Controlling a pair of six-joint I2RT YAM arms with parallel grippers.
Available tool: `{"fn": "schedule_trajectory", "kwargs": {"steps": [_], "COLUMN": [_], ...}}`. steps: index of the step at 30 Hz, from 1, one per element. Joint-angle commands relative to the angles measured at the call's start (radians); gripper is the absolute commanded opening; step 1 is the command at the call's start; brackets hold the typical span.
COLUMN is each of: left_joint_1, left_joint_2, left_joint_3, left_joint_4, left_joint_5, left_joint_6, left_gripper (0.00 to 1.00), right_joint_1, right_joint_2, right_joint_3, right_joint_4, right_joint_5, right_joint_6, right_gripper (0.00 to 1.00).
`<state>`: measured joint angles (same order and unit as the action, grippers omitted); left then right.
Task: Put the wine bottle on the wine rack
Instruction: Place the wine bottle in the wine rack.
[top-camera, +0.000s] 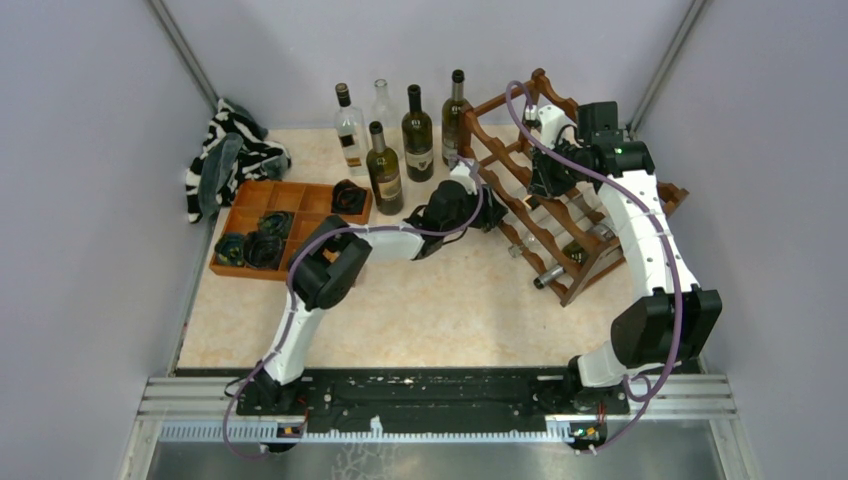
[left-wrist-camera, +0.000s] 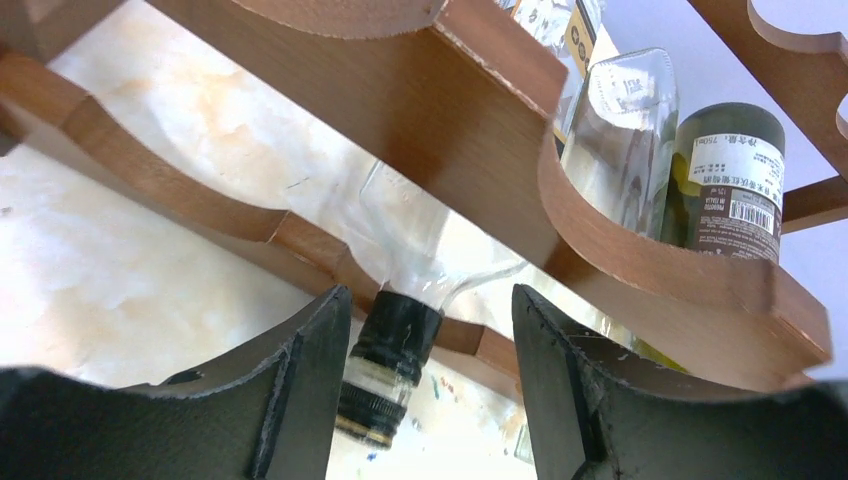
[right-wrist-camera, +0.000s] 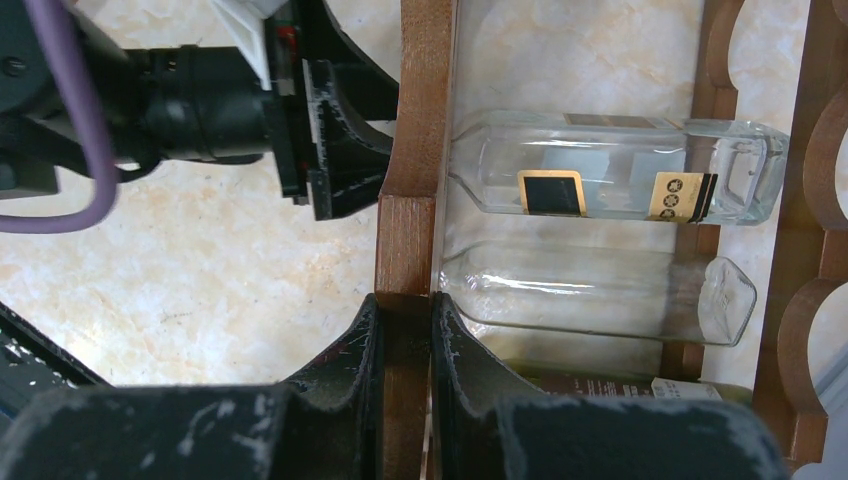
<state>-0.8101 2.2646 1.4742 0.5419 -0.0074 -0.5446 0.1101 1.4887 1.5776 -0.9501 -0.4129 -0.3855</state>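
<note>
The dark brown wine rack (top-camera: 497, 148) stands at the back right of the table. A clear wine bottle (right-wrist-camera: 610, 170) with a black and gold label lies on its scalloped rails (left-wrist-camera: 420, 100). Its black-capped neck (left-wrist-camera: 395, 340) pokes out under the front rail. My left gripper (left-wrist-camera: 430, 380) is open around that neck; the left finger is close beside it and the right finger stands well clear. My right gripper (right-wrist-camera: 405, 330) is shut on the rack's front rail (right-wrist-camera: 410, 230). In the top view the left gripper (top-camera: 488, 215) is at the rack's near-left side and the right gripper (top-camera: 545, 180) is over the rack.
Two more bottles lie in the rack, a clear one (right-wrist-camera: 600, 290) and a green one with a white label (left-wrist-camera: 725, 180). Several bottles (top-camera: 400, 140) stand at the back. An orange-brown compartment tray (top-camera: 290, 200) and a striped cloth (top-camera: 230, 150) lie at the left.
</note>
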Motion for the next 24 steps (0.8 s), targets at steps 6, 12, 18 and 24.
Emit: {"fn": "schedule_trajectory", "kwargs": {"steps": [6,12,18,24], "left_joint_1": [-0.008,-0.020,-0.033,-0.036], "left_joint_2": [-0.180,-0.293,-0.299,-0.216], "left_joint_3": [-0.170,-0.329,-0.343,-0.273], "left_joint_4": [0.028,0.029,-0.063,-0.163], "left_joint_5": [-0.053,-0.067,-0.046,-0.056], "left_joint_6": [0.083,0.114,0.149,0.175], "left_gripper": [0.66,0.50,0.15,0.07], "right_joint_1": [0.011,0.011,0.011,0.011], "right_joint_2": [-0.027,-0.028,-0.027,-0.034], "right_joint_3": [0.009,0.007,0.007,0.001], "right_joint_4": [0.051,0.052,0.060,0.056], "right_joint_5": [-0.137,-0.134,-0.135,-0.131], "right_joint_6": [0.029,0.027,0.034,0.032], "right_gripper": [0.04,0.04,0.04,0.04]}}
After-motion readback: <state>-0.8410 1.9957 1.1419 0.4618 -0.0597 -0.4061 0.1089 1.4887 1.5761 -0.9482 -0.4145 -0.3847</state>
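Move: The wine bottle (clear, black cap) already lies in the rack's bottom row: its middle is about 6 cm ahead of the left hand, 10 cm to its right and 4 cm lower, with the cap by the fingertips. The uncapped clear bottle's middle is some 16 cm right and 1 cm ahead, the green bottle's 18 cm right and 5 cm back, both similarly low. From the right hand, the wine bottle is about 10 cm ahead, 2 cm right and 18 cm below. Back and to the left, about 6 cm each way, the left hand withdraws from the bottle neck and the rack's front, first lifting a couple of centimetres, then sinking a little below its starting height. Its open fingers close empty on the way out as the wrist rolls some 10 degrees, left side rising. The right hand stays still, keeping its pinch on the rack's upper rail. ##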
